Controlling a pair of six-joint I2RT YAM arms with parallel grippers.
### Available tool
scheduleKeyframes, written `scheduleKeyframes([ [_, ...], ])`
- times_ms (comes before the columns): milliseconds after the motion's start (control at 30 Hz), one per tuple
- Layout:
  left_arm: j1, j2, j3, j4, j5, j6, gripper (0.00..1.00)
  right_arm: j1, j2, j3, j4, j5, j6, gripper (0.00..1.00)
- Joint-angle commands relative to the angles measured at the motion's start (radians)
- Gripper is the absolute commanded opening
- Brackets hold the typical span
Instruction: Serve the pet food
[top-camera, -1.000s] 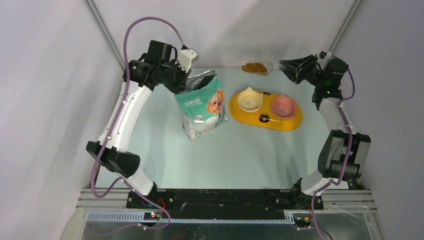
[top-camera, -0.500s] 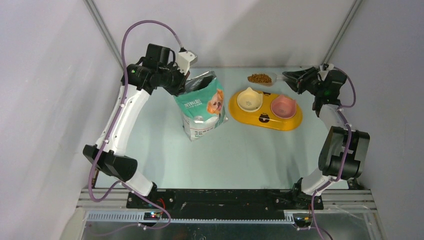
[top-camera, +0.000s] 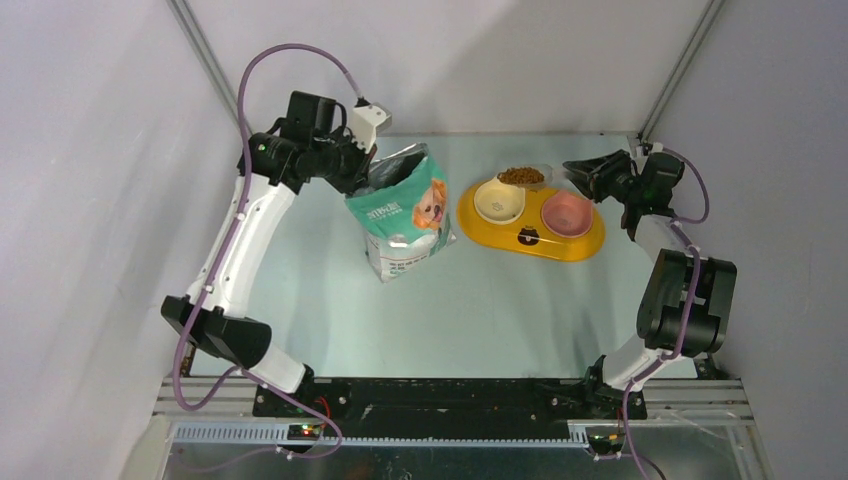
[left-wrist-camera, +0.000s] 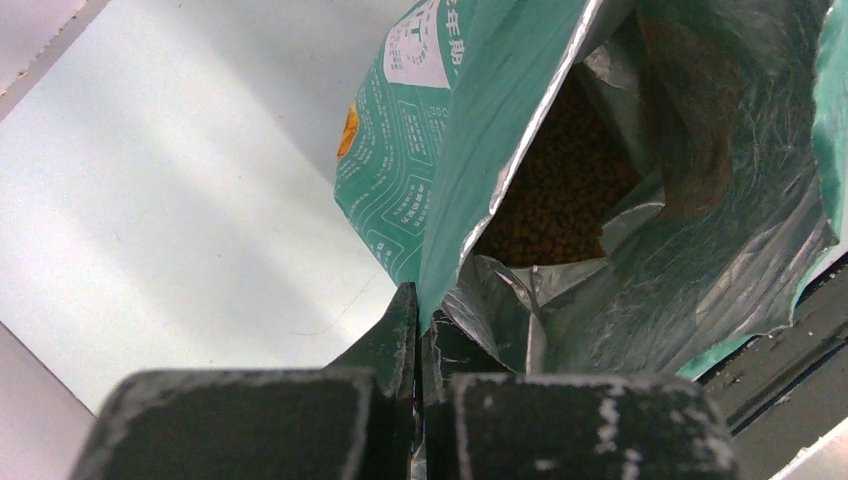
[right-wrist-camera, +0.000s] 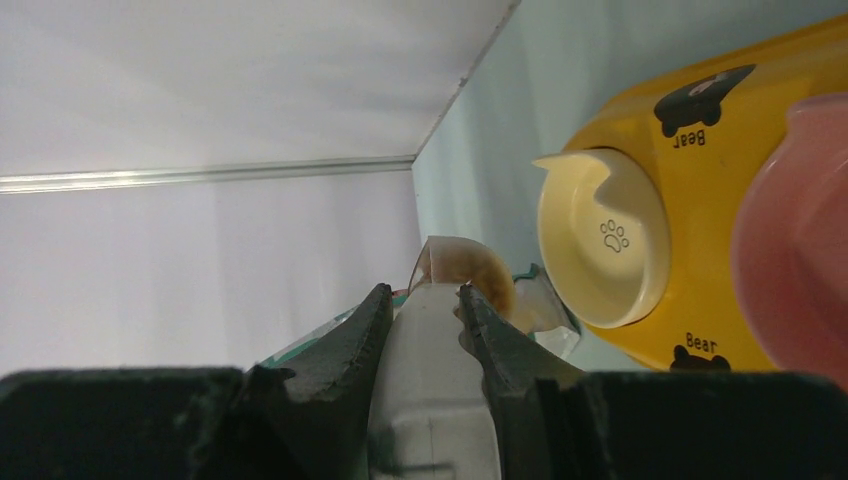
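The teal-and-white bag stands upright left of centre, mouth open. My left gripper is shut on its top rim. In the left wrist view the pet food shows as a brown heap inside the bag. My right gripper is shut on the handle of the clear scoop. The scoop holds pet food and hangs over the far edge of the cream bowl. In the right wrist view the scoop's load shows just past my right gripper.
The yellow double-bowl feeder lies right of the bag, with a cream bowl and a pink bowl. Grey walls close the table at the back and both sides; the right arm's elbow stands near the right wall.
My right gripper has brought the loaded scoop from the back of the table forward and down to the cream bowl's far edge. The left arm shifted slightly, still holding the bag.
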Motion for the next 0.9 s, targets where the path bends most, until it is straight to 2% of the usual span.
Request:
scheduleKeyframes([
  [0,0.017,-0.058,-0.017,-0.031,0.007,-0.009,0.0,-0.004,0.009,0.005,0.007,0.036,-0.078,0.0],
  [367,0.018,-0.074,-0.025,-0.037,0.015,-0.014,0.0,-0.006,0.038,0.004,-0.044,0.104,-0.133,0.0],
  [867,0.017,-0.092,-0.044,-0.037,0.022,-0.014,0.0,0.026,0.016,0.04,-0.2,0.196,-0.305,0.0],
])
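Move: The cream bowl lies about 13 cm to the right hand's left, roughly 5 cm farther out and some 16 cm below it. The pink bowl is nearly under that hand, about 2 cm ahead and 2 cm to its right, equally low. The food bag stands around 33 cm left and 3 cm back, its middle about 10 cm lower. From the left hand the cream bowl lies some 25 cm to the right, 14 cm ahead and 26 cm below. Keeping its grip on the handle of the loaded spoon, the right hand sinks about 7 cm towards the two bowls while easing just under 2 cm to the right, bringing the spoon's head down to the right-hand rim of the cream bowl. On the way the wrist turns some 15 degrees, its left side dropping and the fingers tipping downward, as the left hand keeps pinching the food bag's rim shut-fingered and draws back barely 1 cm. ##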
